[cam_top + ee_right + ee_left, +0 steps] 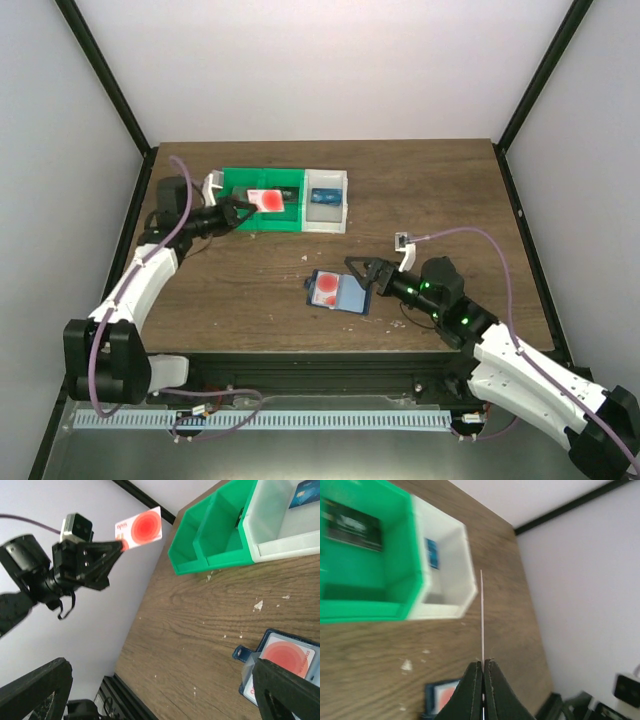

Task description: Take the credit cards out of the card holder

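The dark navy card holder [340, 293] lies flat on the table, with one red-spotted credit card [327, 290] in its clear pocket. My left gripper [241, 208] is shut on a second credit card [266, 198] and holds it in the air over the green bin. That card shows edge-on as a thin line [482, 615] above the closed left gripper [483, 661]. From the right wrist I see its face [140, 528] and the card holder [280, 665]. My right gripper [361, 278] stands open high above the holder's right edge; nothing lies between the jaws of the right gripper [162, 666].
A green bin [250, 222] with a dark card [352, 525] in it sits at the back. A white bin [327, 222] holding a blue card [325, 196] adjoins it on the right. Pale crumbs [258, 605] dot the wood.
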`<act>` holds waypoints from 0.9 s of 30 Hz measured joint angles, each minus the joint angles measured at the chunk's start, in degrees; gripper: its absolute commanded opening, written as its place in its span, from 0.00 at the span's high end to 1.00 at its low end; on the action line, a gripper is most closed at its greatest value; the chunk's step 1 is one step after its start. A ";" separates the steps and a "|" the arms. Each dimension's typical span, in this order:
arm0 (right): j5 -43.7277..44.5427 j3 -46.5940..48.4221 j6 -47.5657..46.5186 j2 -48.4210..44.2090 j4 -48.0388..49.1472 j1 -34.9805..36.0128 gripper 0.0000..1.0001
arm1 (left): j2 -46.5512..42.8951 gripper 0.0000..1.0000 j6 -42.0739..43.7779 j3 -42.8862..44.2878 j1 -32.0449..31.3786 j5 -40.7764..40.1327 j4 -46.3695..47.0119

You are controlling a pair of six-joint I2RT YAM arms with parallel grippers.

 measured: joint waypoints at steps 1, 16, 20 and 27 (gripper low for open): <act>-0.55 0.07 -0.68 0.17 -0.24 0.00 0.00 | 0.50 1.00 1.05 1.09 1.46 -0.59 -1.90; -7.21 7.56 -8.50 0.11 -5.44 0.00 0.00 | 18.51 1.00 13.18 18.78 9.86 -11.98 -16.83; -7.74 8.07 -8.74 0.20 -6.67 0.00 0.00 | 23.21 1.00 13.81 22.45 9.86 -11.78 -17.77; -8.22 8.44 -8.70 0.70 -6.80 0.00 0.00 | 30.84 1.00 16.22 31.58 9.86 -15.39 -21.22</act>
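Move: Holding a red-and-white card, the left hand has the left green compartment some 16 cm ahead, 8 cm left and 20 cm below. At that same distance ahead and depth, the middle green compartment is about 5 cm to its right and the white tray some 17 cm to its right. From the empty, open right hand, the card left in the holder lies roughly 4 cm ahead, 5 cm left and 22 cm below. Carrying the pinched card forward and left, the left hand goes some 14 cm out and 10 cm across to the left green compartment, level at first, then sinking about 7 cm, its left side rolling up and the wrist swinging counter-clockwise. Fingers wide open, the right hand rises about 4 cm and backs off a little from the card holder. ##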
